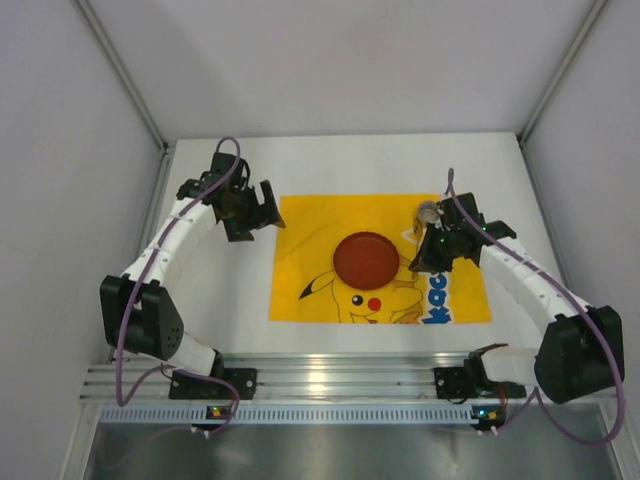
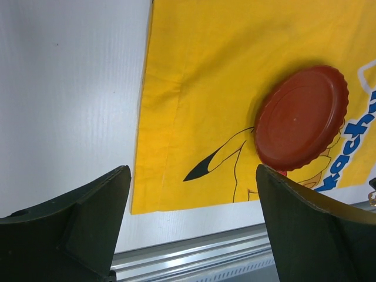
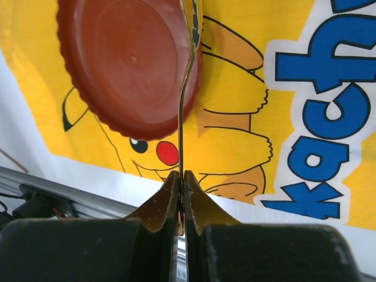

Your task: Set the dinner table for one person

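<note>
The white dinner table (image 1: 225,290) carries a yellow cartoon-printed mat (image 1: 300,235), and a red scalloped plate (image 1: 363,260) lies in the mat's middle. My right gripper (image 3: 183,174) is shut on the thin handle of a metal spoon (image 3: 180,117), seen edge-on and running up past the plate (image 3: 126,59). From above, the spoon's bowl (image 1: 428,212) hangs over the mat just right of the plate, beyond the right gripper (image 1: 430,250). My left gripper (image 2: 192,170) stands wide open and holds nothing, above the mat's left edge (image 2: 147,117); the plate (image 2: 299,117) lies off to its right.
A silver aluminium rail (image 1: 330,375) runs along the table's near edge, by both arm bases. Grey walls enclose the table at the left, right and back. Blue lettering (image 3: 329,117) is printed on the mat's right part.
</note>
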You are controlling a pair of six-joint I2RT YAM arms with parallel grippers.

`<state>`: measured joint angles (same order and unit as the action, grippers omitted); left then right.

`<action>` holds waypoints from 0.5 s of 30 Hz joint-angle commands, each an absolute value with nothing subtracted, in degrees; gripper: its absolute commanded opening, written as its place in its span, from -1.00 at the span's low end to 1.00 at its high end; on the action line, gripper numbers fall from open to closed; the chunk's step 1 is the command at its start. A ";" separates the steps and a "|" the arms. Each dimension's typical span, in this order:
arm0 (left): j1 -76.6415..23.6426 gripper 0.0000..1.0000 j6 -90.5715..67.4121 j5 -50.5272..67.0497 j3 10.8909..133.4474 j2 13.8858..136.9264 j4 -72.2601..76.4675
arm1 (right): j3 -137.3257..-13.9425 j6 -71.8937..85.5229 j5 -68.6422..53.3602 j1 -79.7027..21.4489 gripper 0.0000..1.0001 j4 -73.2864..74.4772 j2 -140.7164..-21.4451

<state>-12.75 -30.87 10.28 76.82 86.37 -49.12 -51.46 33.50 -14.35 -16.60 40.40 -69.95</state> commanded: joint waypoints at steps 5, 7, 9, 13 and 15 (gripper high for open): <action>-12.13 0.83 -29.88 11.51 73.57 83.76 -49.39 | -54.23 27.87 -17.58 -14.85 -1.00 41.13 -79.62; -12.04 0.82 -29.71 11.16 72.86 83.32 -49.31 | -54.84 27.25 -17.67 -14.50 -1.00 41.75 -82.60; -11.78 0.82 -29.53 10.73 72.07 82.80 -49.31 | -54.93 26.54 -17.67 -14.15 -1.00 41.92 -84.19; -10.73 0.82 -29.18 10.55 71.19 82.09 -49.22 | -54.32 25.32 -16.44 -13.10 -1.00 42.71 -87.10; -10.11 0.82 -29.18 10.55 70.75 81.74 -49.22 | -54.06 24.61 -15.13 -13.01 -0.88 43.41 -87.80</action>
<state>-11.11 -30.02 10.85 71.26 84.44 -49.36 -51.90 26.98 -16.36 -13.74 42.09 -87.48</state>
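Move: Beneath and ahead of the right hand, which already grips the spoon by its handle, lies its spot on the cloth between plate and blue lettering: centred some 5 cm forward, 1 cm right, 10 cm down. The plate is about 7 cm ahead, 13 cm left; the lettering 1 cm ahead, 6 cm right; the cup 22 cm ahead, 6 cm right. From the empty left hand, the fork lies roughly 21 cm back, 24 cm left, 15 cm down. Lowering the spoon towards the cloth just right of the plate, the right hand sinks about 7 cm, easing slightly back and right late on while the wrist tips some 15 degrees to point more steeply down; its fingers stay shut on the handle. Meanwhile the open left hand backs off and drops about 2 cm each way, edging left towards the fork. ##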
